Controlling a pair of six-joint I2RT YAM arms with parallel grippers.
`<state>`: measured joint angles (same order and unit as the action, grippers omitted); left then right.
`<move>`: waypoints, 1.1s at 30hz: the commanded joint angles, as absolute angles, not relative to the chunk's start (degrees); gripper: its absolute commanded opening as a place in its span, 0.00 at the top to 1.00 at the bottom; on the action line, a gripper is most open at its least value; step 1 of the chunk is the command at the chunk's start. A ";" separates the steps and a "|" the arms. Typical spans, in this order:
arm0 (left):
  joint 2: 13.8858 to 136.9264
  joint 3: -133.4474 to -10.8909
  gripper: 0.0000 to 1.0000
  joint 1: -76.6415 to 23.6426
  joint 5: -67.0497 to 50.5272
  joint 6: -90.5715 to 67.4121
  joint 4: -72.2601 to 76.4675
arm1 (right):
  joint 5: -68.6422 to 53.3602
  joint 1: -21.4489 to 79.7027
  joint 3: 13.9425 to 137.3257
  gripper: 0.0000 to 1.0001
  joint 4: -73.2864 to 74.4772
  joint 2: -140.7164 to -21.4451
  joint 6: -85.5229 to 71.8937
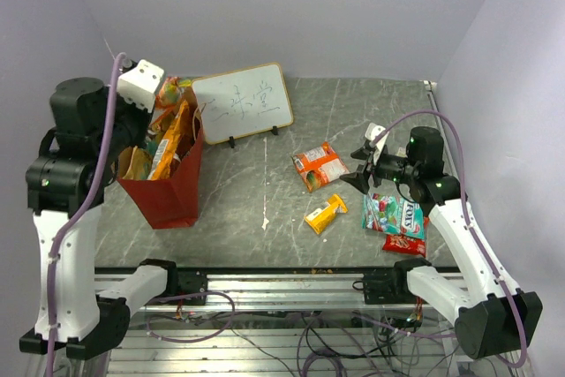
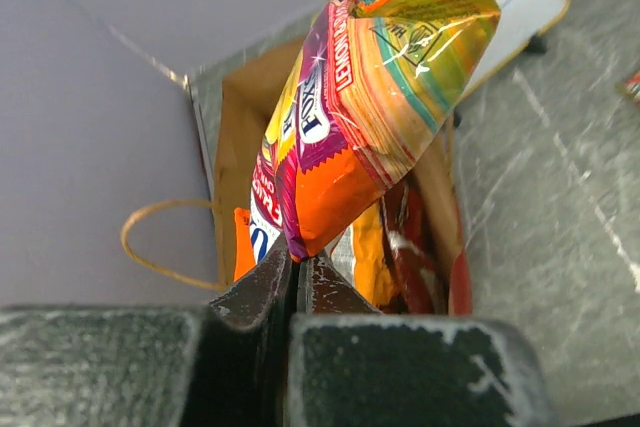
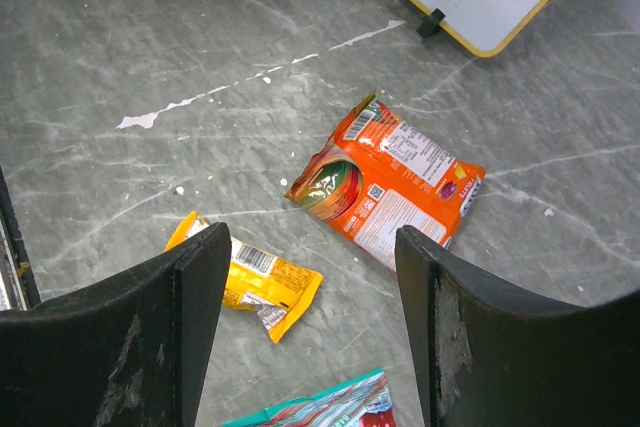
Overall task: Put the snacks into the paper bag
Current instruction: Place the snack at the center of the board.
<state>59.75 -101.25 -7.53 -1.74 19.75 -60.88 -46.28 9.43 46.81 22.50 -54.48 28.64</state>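
Observation:
The red paper bag [image 1: 172,192] stands at the table's left, and its brown inside [image 2: 238,127] holds several snacks [image 2: 400,247]. My left gripper [image 2: 297,262] is shut on the bottom corner of an orange and purple snack packet [image 2: 370,97], which hangs over the bag's mouth. My right gripper [image 1: 357,169] hovers open and empty above the table [image 3: 312,242]. Below it lie an orange packet [image 3: 390,182], a small yellow pack [image 3: 255,277] and the edge of a teal-white candy bag [image 3: 320,412]. A small red pack [image 1: 404,243] lies beside the candy bag [image 1: 393,212].
A white framed board with writing [image 1: 243,103] stands behind the bag, right of its top edge. One of the bag's thin loop handles [image 2: 150,237] hangs out on its left. The purple walls close in on the left, back and right.

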 commanded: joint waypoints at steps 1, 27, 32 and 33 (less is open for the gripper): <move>60.94 -97.22 0.93 -6.94 6.86 21.32 -62.42 | -47.96 9.14 46.49 0.33 22.02 -54.34 29.63; 71.39 -93.77 0.93 10.25 -8.29 11.93 -67.78 | -48.51 16.62 48.93 0.29 28.09 -55.17 33.60; 71.97 -93.07 0.93 10.24 -10.45 10.80 -69.65 | -47.92 17.96 48.96 0.29 28.43 -55.18 33.76; 72.06 -92.81 0.93 10.28 -10.72 10.42 -70.05 | -47.94 18.10 48.94 0.29 28.33 -55.20 33.71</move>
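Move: My left hand, holding the fruity snack packet, is going for the paper bag: the mouth's middle lies about 8 cm ahead, barely 1 cm right and some 18 cm below. The whiteboard stands roughly 25 cm ahead and 26 cm right. From my empty right hand, the yellow bar lies about 10 cm left, 1 cm back and 20 cm below; the orange packet is some 15 cm ahead and 13 cm left, the teal packet 13 cm right, level. I lower my left hand about 14 cm and swing it some 6 cm left, easing a little forward, while the wrist tips some 30 degrees further down and turns counter-clockwise; its shut fingers keep the fruity packet as I bring it into the bag's mouth. Meanwhile my open right hand drifts back and left towards the yellow bar, turning slightly counter-clockwise. ##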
